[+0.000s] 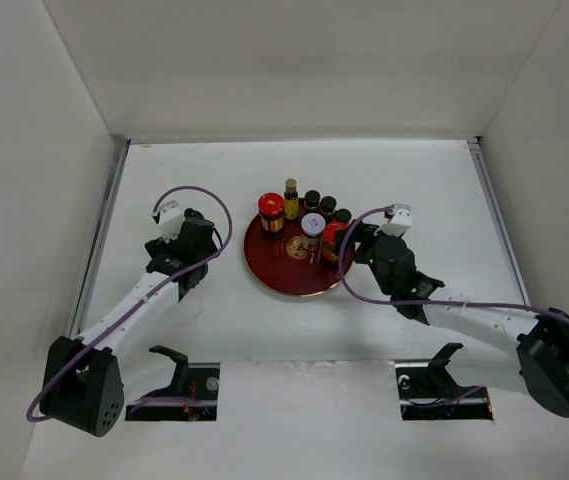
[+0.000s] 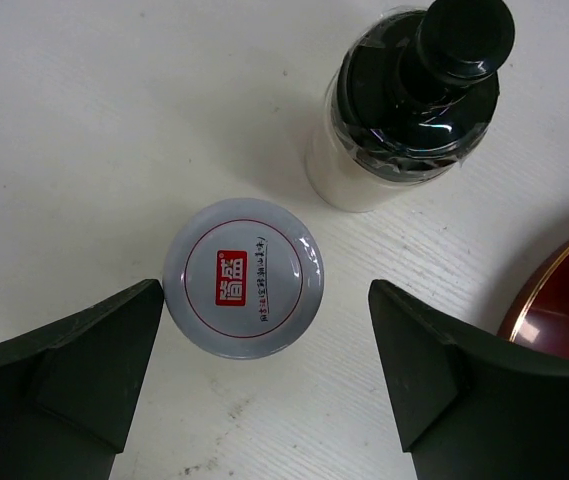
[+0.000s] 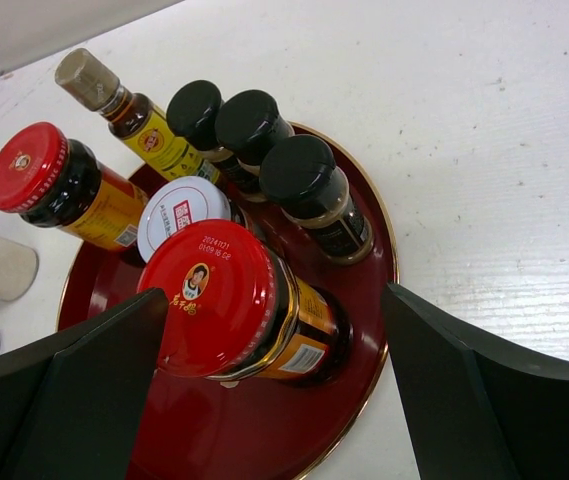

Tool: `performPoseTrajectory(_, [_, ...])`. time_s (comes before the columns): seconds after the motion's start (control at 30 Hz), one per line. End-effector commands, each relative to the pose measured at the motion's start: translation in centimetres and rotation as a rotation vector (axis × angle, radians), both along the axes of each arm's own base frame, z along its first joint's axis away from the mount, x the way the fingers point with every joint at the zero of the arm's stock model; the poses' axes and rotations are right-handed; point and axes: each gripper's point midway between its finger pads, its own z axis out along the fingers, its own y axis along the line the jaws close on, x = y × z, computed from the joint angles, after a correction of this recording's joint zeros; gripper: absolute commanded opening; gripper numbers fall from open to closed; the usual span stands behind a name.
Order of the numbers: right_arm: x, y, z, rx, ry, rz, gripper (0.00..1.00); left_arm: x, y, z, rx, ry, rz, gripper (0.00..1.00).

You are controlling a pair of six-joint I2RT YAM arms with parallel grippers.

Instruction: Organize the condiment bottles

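On the round red tray (image 1: pixel 294 275) stand several condiment bottles: a red-capped jar (image 1: pixel 271 207), a slim yellow bottle (image 1: pixel 291 195), three black-capped bottles (image 3: pixel 249 125) and a white-lidded jar (image 1: pixel 312 225). A second red-capped jar (image 3: pixel 219 295) stands at the tray's right side, between the fingers of my open right gripper (image 3: pixel 274 293), which do not grip it. My left gripper (image 2: pixel 264 300) is open left of the tray. Below it a white-lidded jar (image 2: pixel 244 278) stands on the table close to the left fingertip (image 2: pixel 149 300). A black-capped bottle (image 2: pixel 414 90) stands beyond it.
The white table (image 1: pixel 414 180) is walled on the left, back and right. The tray's gold rim (image 2: pixel 554 285) shows at the right of the left wrist view. The left gripper (image 1: pixel 199 245) hides the two off-tray containers from above; the right gripper (image 1: pixel 362 243) reaches in from the right.
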Motion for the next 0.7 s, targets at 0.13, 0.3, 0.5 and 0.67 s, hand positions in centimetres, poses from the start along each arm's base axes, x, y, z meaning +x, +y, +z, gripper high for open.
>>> performPoseTrajectory(0.13, [0.5, 1.2, 3.1, 0.051, -0.070, 0.023, 0.95, 0.8, 0.7, -0.2, -0.012, -0.044, 0.036, 0.82])
performPoseTrajectory(0.3, [0.5, 1.1, 3.2, 0.056, -0.075, 0.023, 0.95, 0.7, 0.9, -1.1, -0.018, -0.030, 0.042, 0.80])
performPoseTrajectory(0.5, [0.5, 1.1, 3.3, 0.055, -0.078, 0.023, 0.95, 1.0, 0.6, -1.1, -0.030, -0.046, 0.035, 0.61])
performPoseTrajectory(0.67, [0.5, 1.0, 3.2, 0.052, -0.075, 0.019, 0.95, 0.5, 0.1, -0.1, -0.032, -0.081, 0.004, 0.38])
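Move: The white-capped jar is already almost between the left hand's open fingers, about 1 cm ahead and 1 cm to the left, its middle some 3 cm below. The black-capped bottle stands roughly 7 cm ahead and 1 cm to the right. The red tray's middle lies some 4 cm ahead, 22 cm right and 7 cm lower. From the right hand, the jar is about 34 cm left, 3 cm back and 7 cm lower. Downwards by a bit under 2 cm, easing slightly left, the left hand settles around the white-capped jar with barely any turn of the wrist. Then it stops, and the fingers close from wide open to about the jar's width, pinching it from both sides near the lid. ##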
